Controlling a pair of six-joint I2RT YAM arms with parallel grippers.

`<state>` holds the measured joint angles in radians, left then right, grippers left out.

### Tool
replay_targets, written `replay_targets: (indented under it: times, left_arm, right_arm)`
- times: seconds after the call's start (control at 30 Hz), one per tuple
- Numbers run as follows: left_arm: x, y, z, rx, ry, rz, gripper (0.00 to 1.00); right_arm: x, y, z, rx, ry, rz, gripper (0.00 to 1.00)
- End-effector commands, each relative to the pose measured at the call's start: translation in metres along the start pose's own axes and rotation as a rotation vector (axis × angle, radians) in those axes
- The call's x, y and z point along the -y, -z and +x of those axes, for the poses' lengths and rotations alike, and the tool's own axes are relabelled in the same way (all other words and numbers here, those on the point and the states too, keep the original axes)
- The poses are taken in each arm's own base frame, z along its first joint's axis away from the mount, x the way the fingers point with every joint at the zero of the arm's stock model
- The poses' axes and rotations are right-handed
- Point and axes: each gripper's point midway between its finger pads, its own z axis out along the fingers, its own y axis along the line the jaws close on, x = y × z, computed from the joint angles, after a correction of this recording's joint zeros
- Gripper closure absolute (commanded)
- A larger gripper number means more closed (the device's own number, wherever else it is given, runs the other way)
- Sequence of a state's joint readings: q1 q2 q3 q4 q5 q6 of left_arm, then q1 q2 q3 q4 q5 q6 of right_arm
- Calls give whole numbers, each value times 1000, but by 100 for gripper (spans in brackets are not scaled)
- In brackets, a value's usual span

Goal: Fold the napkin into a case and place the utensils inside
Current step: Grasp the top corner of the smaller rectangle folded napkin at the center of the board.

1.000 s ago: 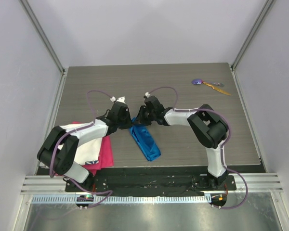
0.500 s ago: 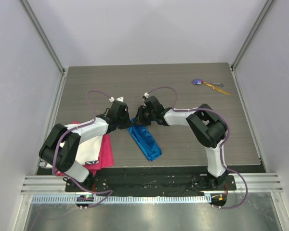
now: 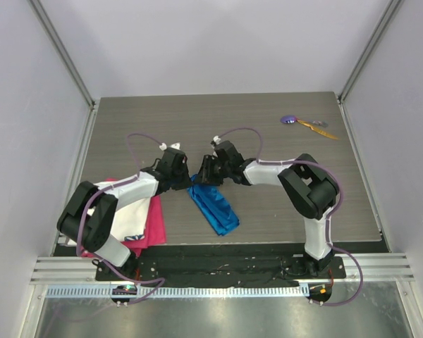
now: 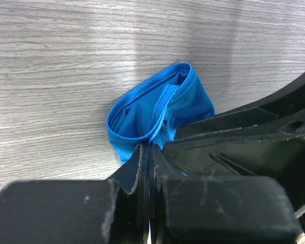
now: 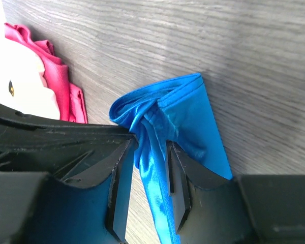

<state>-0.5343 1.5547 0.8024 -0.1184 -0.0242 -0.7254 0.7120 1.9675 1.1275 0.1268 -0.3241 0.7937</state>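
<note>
The bright blue napkin (image 3: 216, 207) lies on the table as a narrow folded strip, its far end raised between the two arms. My left gripper (image 3: 186, 181) is shut on that end's hem (image 4: 157, 109), the cloth pinched between closed jaws (image 4: 151, 148). My right gripper (image 3: 201, 177) meets it from the other side; its jaws (image 5: 150, 148) stand apart with a bunched strand of the napkin (image 5: 185, 114) running loosely between them. The utensils sit far back right: one with a round purple head (image 3: 289, 120), one orange-yellow (image 3: 317, 129).
A pink cloth (image 3: 155, 222) with a white cloth (image 3: 130, 220) on it lies under my left arm at the near left. Both also show in the right wrist view: the pink cloth (image 5: 58, 76) and the white cloth (image 5: 18, 71). Grey walls enclose the wood-grain table (image 3: 268, 148).
My right gripper's jaws have spread apart, loosening its hold on the napkin's end. The left gripper stays shut on the cloth. Both arms have barely moved.
</note>
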Motion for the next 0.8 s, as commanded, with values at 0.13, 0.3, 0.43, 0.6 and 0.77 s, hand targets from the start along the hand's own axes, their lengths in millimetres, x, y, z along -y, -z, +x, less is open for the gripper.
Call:
replay_targets:
  times: [0.13, 0.3, 0.43, 0.6, 0.77]
  left_arm:
    - [16, 12, -17, 39, 1, 51, 100]
    - [17, 14, -19, 40, -1, 54, 100]
    - [23, 15, -18, 30, 3, 79, 100]
    - [26, 15, -20, 28, 11, 93, 100]
    - [24, 12, -18, 21, 26, 85, 100]
  right_arm:
    - [-21, 16, -14, 48, -13, -89, 66]
    - [-16, 9, -14, 45, -23, -93, 83]
    - [-12, -2, -11, 23, -27, -93, 89]
    - [-12, -13, -2, -13, -22, -106, 92]
    - [-18, -22, 12, -58, -7, -131, 96]
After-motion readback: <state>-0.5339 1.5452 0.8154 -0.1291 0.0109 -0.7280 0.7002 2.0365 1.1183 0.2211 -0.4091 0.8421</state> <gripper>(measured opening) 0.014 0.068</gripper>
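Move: The folded blue napkin's top corner is already between the right hand's open fingers, about 1 cm ahead of its hand point and 1 cm below. The napkin's middle lies some 8 cm back and 5 cm to the right, about 4 cm lower; the white-and-pink cloth stack is roughly 27 cm left and 11 cm back. From the left hand, still pinching the napkin's upper edge, the top corner is about 3 cm right and 1 cm ahead. Dipping about 1.5 cm, the right fingers close on the napkin's top corner; the left keeps its pinch. ##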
